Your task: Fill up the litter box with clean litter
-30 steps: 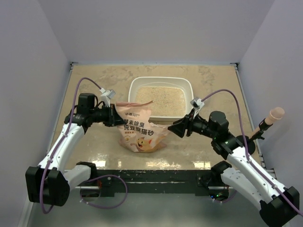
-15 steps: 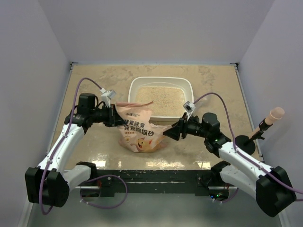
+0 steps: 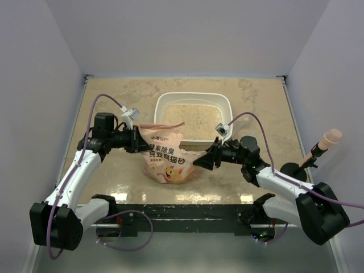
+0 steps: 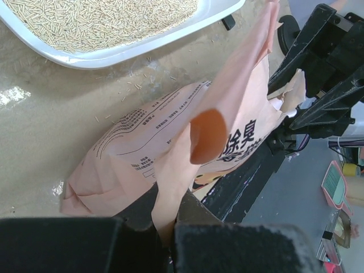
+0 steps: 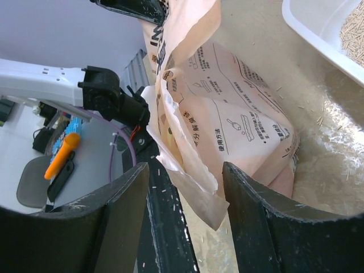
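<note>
The white litter box point(image 3: 161, 108) stands at the table's middle back, and pale beige litter point(image 3: 193, 120) covers its floor. An orange-pink printed bag point(image 3: 168, 159) lies in front of it. My left gripper point(image 3: 139, 140) is shut on the bag's upper left edge, and the pinched fold point(image 4: 170, 170) shows in the left wrist view. My right gripper point(image 3: 200, 160) is open at the bag's right side. The bag's torn corner flap point(image 5: 199, 187) hangs between its fingers point(image 5: 256, 216) without being pinched. The box's rim point(image 4: 142, 48) and litter point(image 4: 102, 17) also show in the left wrist view.
A scoop with a pinkish handle point(image 3: 321, 145) stands in a black holder at the right edge. Stray granules point(image 4: 136, 85) lie on the table between the box and the bag. The black front rail point(image 3: 182, 207) runs in front of the bag. Grey walls close in three sides.
My right arm has swung left and forward, and its open gripper has reached the bag's right corner. The left gripper and the bag have stayed in place.
</note>
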Tool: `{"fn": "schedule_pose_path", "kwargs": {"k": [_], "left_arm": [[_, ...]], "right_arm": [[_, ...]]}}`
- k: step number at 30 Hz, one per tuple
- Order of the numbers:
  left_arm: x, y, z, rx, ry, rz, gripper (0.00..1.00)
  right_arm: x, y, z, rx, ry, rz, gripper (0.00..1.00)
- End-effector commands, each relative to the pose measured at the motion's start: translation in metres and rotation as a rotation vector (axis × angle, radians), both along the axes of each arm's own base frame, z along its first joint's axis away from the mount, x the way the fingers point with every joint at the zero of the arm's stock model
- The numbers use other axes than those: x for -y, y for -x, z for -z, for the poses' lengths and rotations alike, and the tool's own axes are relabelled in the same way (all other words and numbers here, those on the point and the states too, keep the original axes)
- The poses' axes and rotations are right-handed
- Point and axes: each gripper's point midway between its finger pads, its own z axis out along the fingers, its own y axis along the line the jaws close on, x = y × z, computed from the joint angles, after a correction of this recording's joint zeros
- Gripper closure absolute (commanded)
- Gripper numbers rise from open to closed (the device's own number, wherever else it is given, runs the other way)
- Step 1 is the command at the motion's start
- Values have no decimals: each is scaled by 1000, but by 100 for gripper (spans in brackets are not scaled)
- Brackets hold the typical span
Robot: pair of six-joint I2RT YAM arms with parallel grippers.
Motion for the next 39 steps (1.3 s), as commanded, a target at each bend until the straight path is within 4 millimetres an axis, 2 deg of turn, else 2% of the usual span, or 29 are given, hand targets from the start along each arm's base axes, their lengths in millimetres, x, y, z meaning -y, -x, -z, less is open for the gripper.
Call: {"fn": "schedule_pose_path", "kwargs": {"k": [1, 7, 16, 19, 20, 21, 26, 27, 29, 31, 32, 34, 35, 39], "left_arm": [[7, 9, -7, 0, 38, 35, 98], [8, 11, -5, -2, 42, 39, 98], [10, 14, -10, 5, 59, 51, 98], [11, 15, -11, 9, 64, 55, 97], [11, 16, -11, 9, 67, 58, 97], [12, 17, -12, 10, 71, 61, 97], [15, 23, -13, 3, 99, 79, 99], [15, 24, -14, 3, 102, 81, 100], [17, 28, -14, -19, 125, 92, 100], [20, 31, -14, -43, 153, 104, 100], [22, 35, -14, -53, 175, 121, 100], [24, 40, -14, -87, 203, 127, 100], [25, 43, -11, -102, 217, 130, 100], [28, 58, -10, -178, 280, 146, 100]], "right_arm": [[-3, 3, -20, 79, -68, -34, 42], [-3, 7, -30, 89, -131, -38, 46], [-8, 5, -28, 54, -173, -56, 57], [-11, 3, -25, 34, -168, -57, 72], [-11, 2, -24, 27, -165, -55, 88], [-12, 1, -17, -18, -150, -46, 99], [-5, 6, -13, -148, -175, 8, 100], [-2, 8, -4, -236, -154, 30, 100], [9, 12, -6, -295, -168, 74, 100], [22, 16, 3, -388, -153, 112, 100], [33, 16, -8, -373, -176, 126, 100], [45, 19, -2, -466, -161, 159, 100], [52, 17, -11, -445, -173, 175, 100], [56, 34, 0, -617, -172, 141, 100]]}}
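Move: The loose right corner of the litter bag's mouth hangs between the right hand's open fingers, about 1 cm farther left and 1 cm lower than the hand point. From that hand the bag's body is roughly 9 cm left, level fore and aft, and 9 cm below; the litter box is some 22 cm ahead, 1 cm right, and 13 cm below. From the left hand, still gripping the mouth's other side, that corner lies about 18 cm right, 4 cm back and 1 cm below. Almost in place at first, rising a centimetre or so and settling again, the right hand shuts its half-open fingers and pinches the bag's loose mouth corner. It then draws that corner about 5 cm right and a little back, rolling some 20 degrees with its forward side dipping. The left hand keeps its grip and follows late, about 5 cm back and less to the right, fingertips tilting up and clockwise. ##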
